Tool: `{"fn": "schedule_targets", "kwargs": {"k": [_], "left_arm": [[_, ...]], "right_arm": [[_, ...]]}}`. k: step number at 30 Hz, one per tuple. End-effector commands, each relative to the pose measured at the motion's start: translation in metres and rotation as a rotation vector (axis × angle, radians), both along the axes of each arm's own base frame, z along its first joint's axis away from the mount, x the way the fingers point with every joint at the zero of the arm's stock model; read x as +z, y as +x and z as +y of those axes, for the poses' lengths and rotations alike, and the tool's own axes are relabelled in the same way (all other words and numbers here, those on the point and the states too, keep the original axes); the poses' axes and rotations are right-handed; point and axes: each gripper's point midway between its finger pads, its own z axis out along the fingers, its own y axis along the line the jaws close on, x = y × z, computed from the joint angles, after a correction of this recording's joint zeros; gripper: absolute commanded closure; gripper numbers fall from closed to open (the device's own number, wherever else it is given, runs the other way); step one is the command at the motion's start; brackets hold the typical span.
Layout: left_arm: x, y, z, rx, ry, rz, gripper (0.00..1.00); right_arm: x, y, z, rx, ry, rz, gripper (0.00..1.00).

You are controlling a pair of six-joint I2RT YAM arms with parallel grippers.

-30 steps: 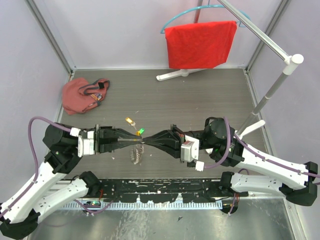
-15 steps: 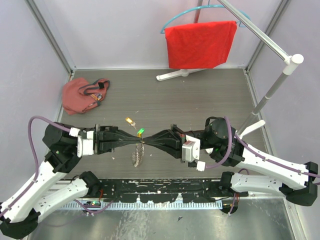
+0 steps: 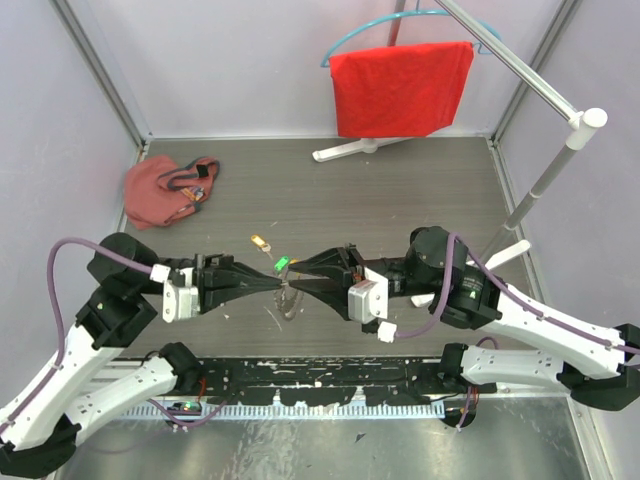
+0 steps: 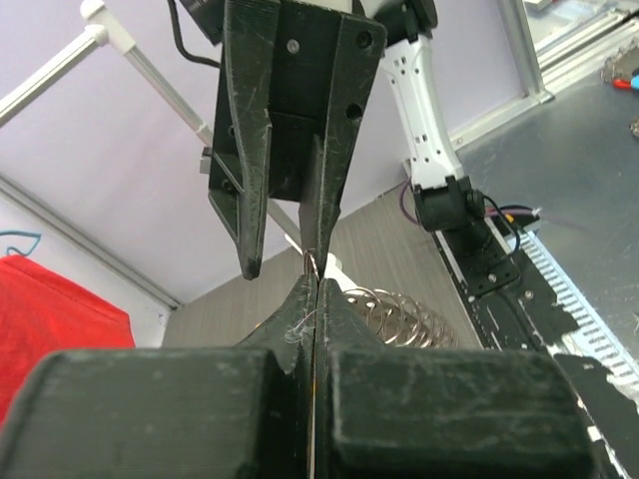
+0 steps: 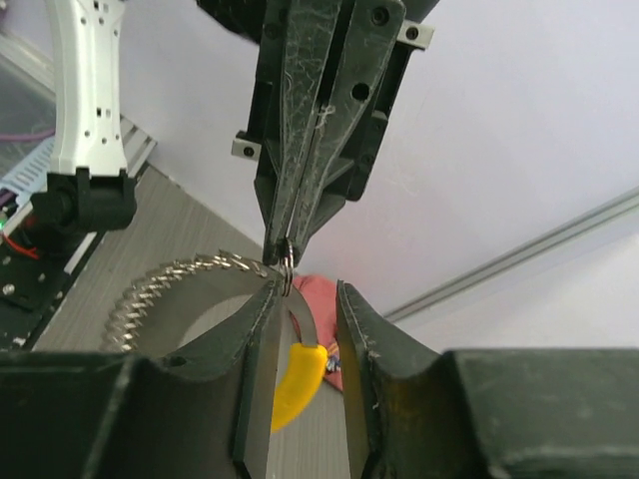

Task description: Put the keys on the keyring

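The keyring [image 3: 289,300], a silvery coiled loop, hangs above the table between the two grippers. My left gripper [image 3: 281,284] is shut on its small end ring. In the left wrist view the coil [image 4: 399,311] shows just past the shut fingers [image 4: 339,329]. My right gripper [image 3: 293,281] faces it tip to tip with its jaws apart. In the right wrist view the keyring's yellow piece [image 5: 298,384] dangles free between those jaws. The green-headed key [image 3: 283,264] and the brass key [image 3: 260,241] lie on the table just behind the grippers.
A red cloth pouch [image 3: 165,190] with cords lies at the back left. A red cloth [image 3: 400,88] hangs on a hanger at the back, on a white stand [image 3: 545,180] that slants across the right side. A black taped strip [image 3: 320,375] runs along the near edge.
My right gripper has opened and let go of the keyring. My left gripper closed on the ring. The keyring has sunk slightly and shifted right, hanging from the left gripper alone.
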Motion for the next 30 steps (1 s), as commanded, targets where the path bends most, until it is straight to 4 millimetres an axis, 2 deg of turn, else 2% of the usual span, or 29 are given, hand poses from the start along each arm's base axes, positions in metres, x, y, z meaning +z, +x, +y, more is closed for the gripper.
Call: {"fn": "schedule_targets", "kwargs": {"k": [1,7,12,21,24,30], "left_arm": [[-0.004,-0.006,0.008,0.006,0.037,-0.107,1.00],[-0.022,0.001,0.014,0.053,0.097,-0.205,1.00],[-0.045,0.019,0.020,0.143,0.196,-0.273,1.00],[-0.066,0.044,0.021,0.227,0.269,-0.381,1.00],[-0.066,0.044,0.019,0.220,0.270,-0.363,1.00],[-0.053,0.038,0.014,0.200,0.209,-0.309,1.00]], "right_arm": [[0.015,0.009,-0.017,-0.082,-0.017,-0.066,0.66],[-0.005,0.026,-0.026,-0.193,-0.096,-0.014,0.66],[-0.033,0.043,-0.031,-0.294,-0.139,0.051,0.66],[-0.071,0.061,-0.019,-0.359,-0.235,0.070,0.66],[-0.071,0.057,-0.009,-0.319,-0.224,0.059,0.66],[-0.043,0.033,0.007,-0.162,-0.105,0.031,0.68]]}}
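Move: The left hand already pinches the keyring by its wire end, the ring hanging about 5 cm below it and 2 cm back. The green key lies on the table some 19 cm ahead of this hand, 4 cm to its left and 42 cm below; the gold key is about 6 cm farther out and 6 cm farther left than the green one. From the open right hand, the keyring is roughly 3 cm back, 2 cm left and 6 cm below. Down and forward go both hands, the left sinking about 7 cm with the keyring still pinched and nearing the green key. The right, fingers staying parted, drops some 9 cm and reaches forward alongside it, first edging right away from the left fingertips, then back left towards them near the end. Both wrists swing 20 to 30 degrees, fingertips dipping and turning forward. ##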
